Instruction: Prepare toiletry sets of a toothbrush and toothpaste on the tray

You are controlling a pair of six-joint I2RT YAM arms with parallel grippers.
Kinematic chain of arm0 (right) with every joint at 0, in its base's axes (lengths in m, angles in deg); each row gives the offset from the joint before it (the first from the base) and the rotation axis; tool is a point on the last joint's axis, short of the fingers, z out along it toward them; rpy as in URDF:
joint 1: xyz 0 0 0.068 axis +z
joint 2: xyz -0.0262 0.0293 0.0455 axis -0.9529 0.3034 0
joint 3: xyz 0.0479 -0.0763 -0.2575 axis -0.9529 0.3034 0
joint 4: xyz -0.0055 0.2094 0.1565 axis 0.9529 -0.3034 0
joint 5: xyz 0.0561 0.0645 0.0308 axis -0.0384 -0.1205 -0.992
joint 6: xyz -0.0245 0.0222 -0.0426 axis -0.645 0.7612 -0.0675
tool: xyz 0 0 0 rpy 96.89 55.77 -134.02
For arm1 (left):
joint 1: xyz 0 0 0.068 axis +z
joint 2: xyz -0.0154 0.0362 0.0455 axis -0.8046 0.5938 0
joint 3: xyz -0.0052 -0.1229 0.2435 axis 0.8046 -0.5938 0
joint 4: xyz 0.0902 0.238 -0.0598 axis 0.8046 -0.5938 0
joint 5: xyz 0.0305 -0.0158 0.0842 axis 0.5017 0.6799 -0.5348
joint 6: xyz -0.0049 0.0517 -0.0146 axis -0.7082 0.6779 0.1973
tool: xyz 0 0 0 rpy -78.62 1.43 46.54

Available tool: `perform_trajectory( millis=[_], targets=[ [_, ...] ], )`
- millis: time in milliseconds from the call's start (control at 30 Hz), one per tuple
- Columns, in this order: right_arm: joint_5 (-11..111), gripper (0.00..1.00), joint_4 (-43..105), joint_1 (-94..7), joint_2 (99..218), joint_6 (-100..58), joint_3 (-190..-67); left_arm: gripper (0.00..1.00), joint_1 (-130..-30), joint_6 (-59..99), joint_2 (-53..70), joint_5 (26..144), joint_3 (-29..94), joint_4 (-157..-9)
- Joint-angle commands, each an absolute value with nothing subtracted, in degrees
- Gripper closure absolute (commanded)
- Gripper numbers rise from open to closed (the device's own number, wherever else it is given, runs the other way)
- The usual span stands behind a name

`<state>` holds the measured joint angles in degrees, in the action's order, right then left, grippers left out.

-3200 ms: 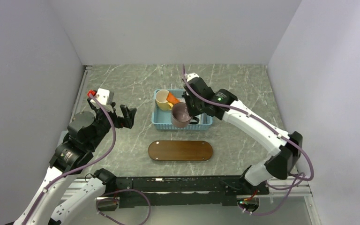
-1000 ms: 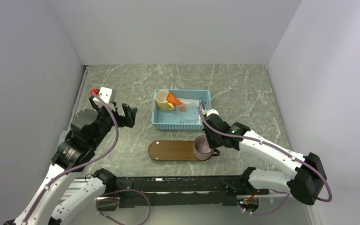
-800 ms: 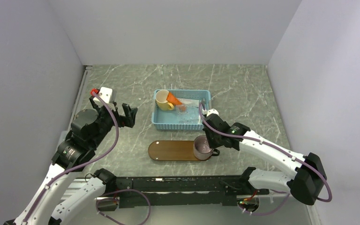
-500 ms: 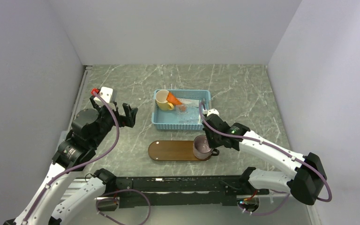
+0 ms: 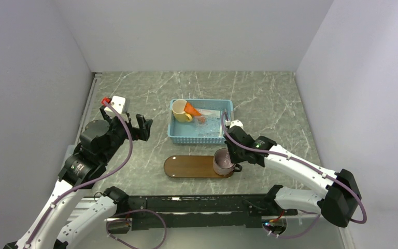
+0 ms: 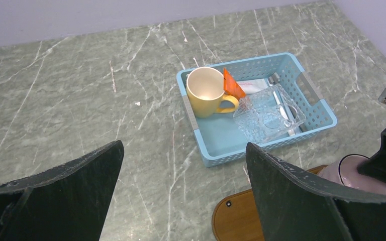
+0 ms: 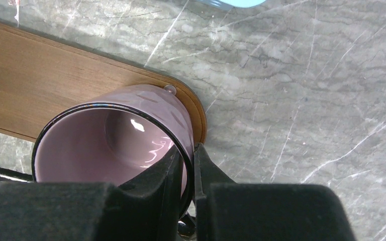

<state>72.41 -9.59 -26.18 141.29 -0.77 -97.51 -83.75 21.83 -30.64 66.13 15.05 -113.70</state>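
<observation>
The tray (image 5: 192, 167), a brown wooden oval, lies in front of the blue basket (image 5: 197, 139). My right gripper (image 7: 188, 155) is shut on the rim of a purple mug (image 7: 110, 135), one finger inside and one outside. The mug (image 5: 222, 162) is at the tray's right end (image 7: 55, 75); I cannot tell whether its base rests on the wood. In the basket (image 6: 241, 155) lie an orange tube (image 6: 232, 86), a white tube (image 6: 254, 86) and a pale brush (image 6: 280, 106) in clear wrapping. My left gripper (image 6: 183, 165) hangs open over the table left of the basket, with nothing in it.
A yellow mug (image 6: 207, 90) stands in the basket's left end, against the orange tube. The left arm (image 5: 103, 140) sits left of the basket. Grey walls close the table at the left, back and right.
The right arm carried the purple mug out of the basket to the tray's right end. Over the last second it has barely moved, and the left arm has stayed where it was.
</observation>
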Motion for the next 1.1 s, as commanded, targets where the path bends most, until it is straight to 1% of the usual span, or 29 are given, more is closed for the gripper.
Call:
perform_trajectory(
  millis=[0,100,367,467,567,767,900,1067],
  targets=[
    [74.1,0.83,-7.2,-26.4,139.5,1.0,-97.4,0.01,-83.5,21.5,-30.4,66.1,15.1,-112.9],
    [74.3,0.74,-7.7,-26.5,139.2,1.3,-97.6,0.01,-83.5,21.5,-30.3,66.2,15.1,-112.9],
    [74.3,0.62,-8.8,-26.4,138.6,2.0,-98.6,0.01,-83.5,21.5,-30.5,66.1,15.1,-113.0],
    [74.8,0.61,-10.3,-26.4,138.0,2.2,-100.4,0.01,-83.5,21.5,-30.5,66.1,15.1,-113.0],
    [75.7,0.56,-12.4,-26.4,137.2,1.7,-104.0,0.01,-83.5,21.5,-30.5,66.3,15.2,-113.0],
    [77.7,0.52,-16.0,-26.4,138.0,-1.1,-112.5,0.01,-83.5,21.6,-30.6,66.1,15.3,-113.1],
    [80.0,0.48,-16.6,-26.5,141.0,-3.0,-117.9,0.01,-83.5,21.5,-30.8,66.1,15.2,-113.0],
    [80.2,0.48,-14.2,-26.7,146.8,-4.5,-123.4,0.01,-83.5,21.5,-30.8,65.9,15.3,-113.2]
  ],
)
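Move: The right fingers still pinch the right-hand wall of the pinkish mug, whose middle is about 4 cm left, 1 cm back and 4 cm below. The tray's middle lies some 13 cm left, 1 cm back and 8 cm down; the toothbrushes in the blue basket are about 17 cm ahead and 4 cm left, the basket's middle 18 cm ahead and 12 cm left, both 7 cm lower. From the left hand, the mug is roughly 30 cm right, 6 cm back and 27 cm below. Open the right fingers to about half their range while holding the hand nearly still, so they let go of the mug's wall. Once clear, lift the right hand about 12 cm, quickly, drifting some 5 cm forward towards the blue basket and tilting the fingertips forward and up by about 15 degrees. ##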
